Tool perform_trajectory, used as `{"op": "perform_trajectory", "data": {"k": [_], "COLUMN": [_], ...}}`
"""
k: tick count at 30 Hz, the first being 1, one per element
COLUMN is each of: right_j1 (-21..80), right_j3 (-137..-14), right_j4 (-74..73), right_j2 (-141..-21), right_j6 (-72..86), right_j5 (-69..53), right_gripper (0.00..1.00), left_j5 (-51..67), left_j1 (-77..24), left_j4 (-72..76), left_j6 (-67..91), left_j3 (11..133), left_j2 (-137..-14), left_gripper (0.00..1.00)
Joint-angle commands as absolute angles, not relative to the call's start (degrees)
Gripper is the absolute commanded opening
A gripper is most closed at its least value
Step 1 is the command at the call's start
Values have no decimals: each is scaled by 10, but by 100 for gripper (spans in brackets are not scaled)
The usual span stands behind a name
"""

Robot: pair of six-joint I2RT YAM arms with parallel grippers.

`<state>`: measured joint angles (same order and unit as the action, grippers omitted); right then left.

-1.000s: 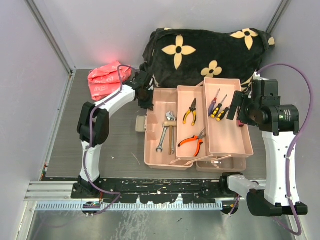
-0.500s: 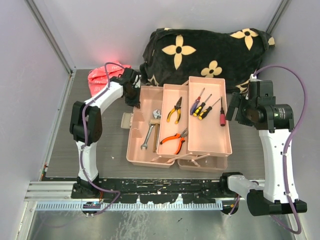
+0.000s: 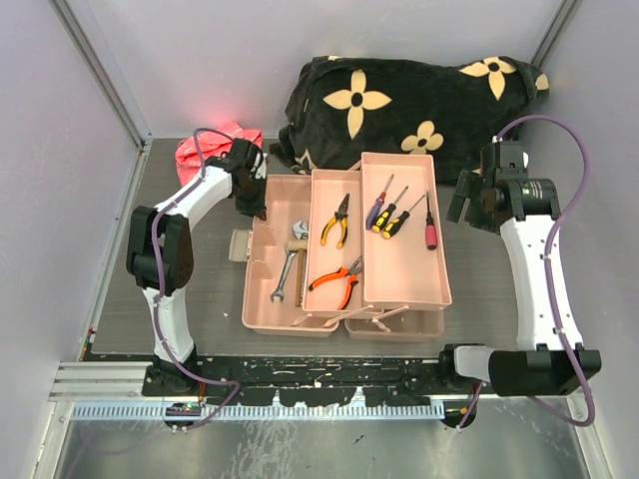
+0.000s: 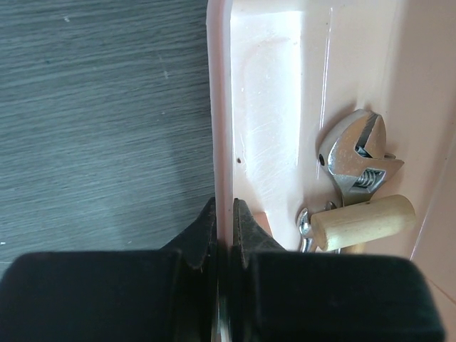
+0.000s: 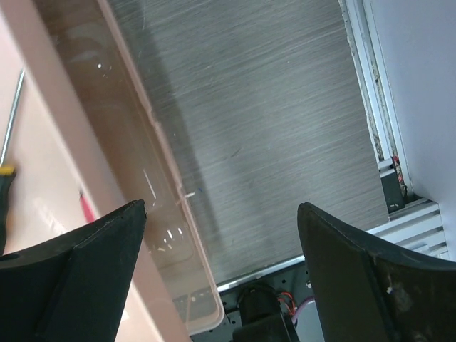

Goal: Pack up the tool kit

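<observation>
The salmon-pink toolbox point(image 3: 255, 299) stands open mid-table with its tiered trays spread. Silver wrenches point(image 3: 290, 271) and a wooden-handled tool lie in the left part. Yellow pliers point(image 3: 336, 218) and orange pliers point(image 3: 334, 282) are in the middle tray, screwdrivers point(image 3: 389, 210) in the right tray. My left gripper point(image 3: 254, 196) is shut on the toolbox's left wall point(image 4: 221, 107); beside it lie an adjustable wrench point(image 4: 356, 153) and the wooden handle point(image 4: 367, 222). My right gripper point(image 3: 467, 205) hangs open just right of the box, holding nothing; its midpoint point(image 5: 219, 208) is over bare table beside the tray edge point(image 5: 153, 135).
A bright pink bag point(image 3: 205, 150) lies at the back left, close behind my left gripper. Black fabric with yellow flowers point(image 3: 409, 100) is piled behind the toolbox. Grey walls close both sides, and a metal rail point(image 3: 300, 384) runs along the near edge.
The toolbox has slid left with my left gripper shut on its wall. A red-handled screwdriver now lies in the right tray. My right gripper has drawn back and opened a little wider.
</observation>
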<state>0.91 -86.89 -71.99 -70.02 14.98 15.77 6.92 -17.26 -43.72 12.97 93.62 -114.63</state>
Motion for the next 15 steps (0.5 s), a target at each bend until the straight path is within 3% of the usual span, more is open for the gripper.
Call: {"op": "perform_trajectory", "data": {"k": [1, 8, 10, 13, 15], "right_j1": [-23, -66, -66, -66, -66], "right_j3": [-866, -796, -776, -740, -715], "right_j4": [-653, -623, -622, -622, -622], "right_j2": [-735, -755, -754, -753, -750], "right_j6": [143, 128, 117, 100, 92], "right_j5": [148, 0, -65, -143, -164], "right_gripper": [92, 90, 90, 89, 89], "left_j5": [40, 42, 43, 45, 45], "left_j1": [-154, -151, -150, -149, -148], "left_j4": [-454, -454, -452, -450, -451], "left_j6": [76, 77, 76, 75, 77], "left_j3": [930, 923, 920, 913, 915], "left_j2": [-1100, -1100, -1102, -1109, -1117], "left_gripper": [0, 2, 13, 39, 48]}}
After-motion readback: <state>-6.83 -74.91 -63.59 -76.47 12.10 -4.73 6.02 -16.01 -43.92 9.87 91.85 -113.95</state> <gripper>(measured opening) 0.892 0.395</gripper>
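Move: The left fingers are already shut on the toolbox's left rim. The adjustable wrench's head lies about 9 cm to their right and 1 cm farther out, the hammer head about 9 cm right and 3 cm back, both some 6 cm below. For the right hand, the toolbox's right outer rim is roughly level ahead, 4 cm left and 15 cm below; the red screwdriver lies about 8 cm left, 1 cm ahead and 7 cm down. Still pinching the toolbox's left rim, the left hand eases it about 1 cm farther left, then opens its fingers part way, letting the rim loose between them. Meanwhile the open right hand drops some 8 cm towards the right outer rim, first drifting forward and slightly right, then swinging left, its fingertips turning in under it by about 20 degrees. ##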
